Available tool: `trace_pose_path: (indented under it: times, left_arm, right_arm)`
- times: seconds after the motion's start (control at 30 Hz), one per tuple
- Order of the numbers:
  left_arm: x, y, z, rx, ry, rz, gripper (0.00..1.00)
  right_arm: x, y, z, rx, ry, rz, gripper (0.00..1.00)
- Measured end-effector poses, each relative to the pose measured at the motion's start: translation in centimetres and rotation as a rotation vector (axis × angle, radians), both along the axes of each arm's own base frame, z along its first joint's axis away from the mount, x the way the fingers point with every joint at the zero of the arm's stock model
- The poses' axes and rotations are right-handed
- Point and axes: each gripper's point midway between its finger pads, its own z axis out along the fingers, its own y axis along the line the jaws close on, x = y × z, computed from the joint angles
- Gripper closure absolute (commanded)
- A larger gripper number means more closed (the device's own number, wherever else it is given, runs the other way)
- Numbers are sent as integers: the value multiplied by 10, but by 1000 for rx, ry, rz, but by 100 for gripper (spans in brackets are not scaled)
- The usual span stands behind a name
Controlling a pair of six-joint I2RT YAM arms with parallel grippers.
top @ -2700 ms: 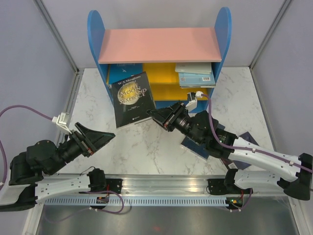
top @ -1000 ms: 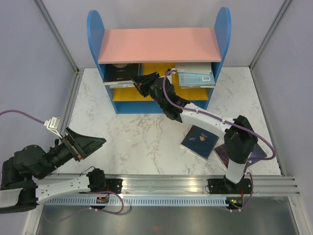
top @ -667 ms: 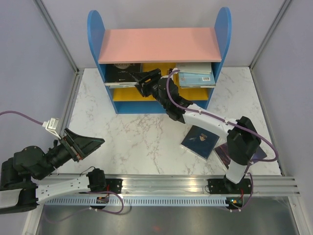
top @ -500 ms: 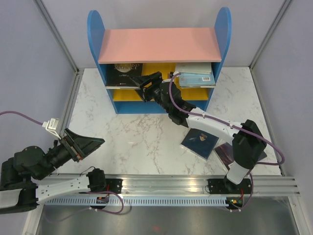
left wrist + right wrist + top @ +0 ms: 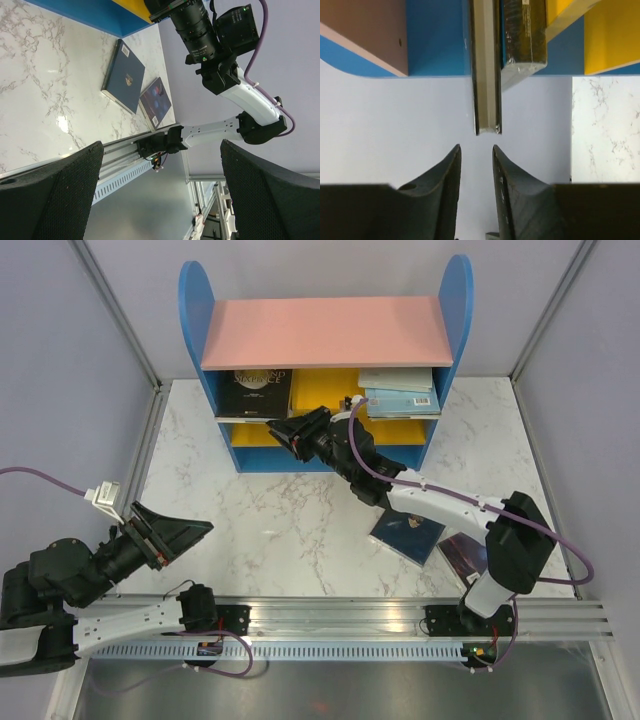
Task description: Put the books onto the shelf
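The shelf (image 5: 455,320) stands at the back, with blue sides and a pink top. A black-and-gold book (image 5: 257,390) lies on its upper board at the left, and pale blue books (image 5: 400,393) lie at the right. My right gripper (image 5: 274,427) hovers just in front of the black book, apart from it. In the right wrist view that book (image 5: 485,75) shows edge-on, ahead of the right gripper (image 5: 476,150), which stands narrowly open and empty. A navy book (image 5: 405,528) and a dark one (image 5: 465,552) lie on the table. My left gripper (image 5: 200,530) is wide open and empty.
The marble table (image 5: 290,510) spreads before the shelf. Grey walls close in the sides. The left wrist view looks past the left gripper (image 5: 160,195) at the navy book (image 5: 124,76), the dark book (image 5: 156,100) and the right arm (image 5: 240,95) above the front rail.
My right gripper put the black-and-gold book on the upper left board. The book now lies deeper in the shelf. The left arm drew back a little.
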Motion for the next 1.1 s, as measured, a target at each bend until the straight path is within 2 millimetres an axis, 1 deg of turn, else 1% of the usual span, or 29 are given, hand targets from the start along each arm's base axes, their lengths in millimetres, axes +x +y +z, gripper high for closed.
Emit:
trace_pose_path:
  times: [0.03,0.13,0.4,0.6,0.67,0.77,0.93,1.1]
  left_arm:
    - [0,0,0,0,0,0,0]
    - [0,0,0,0,1,-1,0]
    - [0,0,0,-4,4,0,0]
    - [-1,0,2,-9,3,0,0]
    - [-1,1,3,-11,3,-1,0]
    - [-1,1,3,-13,2,-1,0]
    - [-1,2,3,-13,2,-1,0]
    - [-2,4,1,-3,5,-1,0]
  right_arm:
    - [-1,-1,0,-1,2,1,75]
    - [-2,-1,1,1,0,2,78]
    - [-1,-1,2,-1,1,1,80]
    - [3,4,15,19,-15,0,82]
    - [5,7,16,20,-16,0,83]
    - [8,10,12,15,-12,0,84]
    - [13,15,-1,-3,5,-3,84]
    - [16,20,0,5,3,-1,85]
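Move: The black book stands out of the shelf's left compartment; its middle is about 10 cm ahead of the right hand, 3 cm to its left and 1 cm below, its front edge only a couple of centimetres off. The light blue books are some 8 cm ahead and 26 cm right, about level. From the idle left hand the black book lies about 34 cm ahead, 13 cm right and 3 cm below. Nearly shutting, the right hand bobs up and down and edges some 2.5 cm left and forward to the black book's front edge. ##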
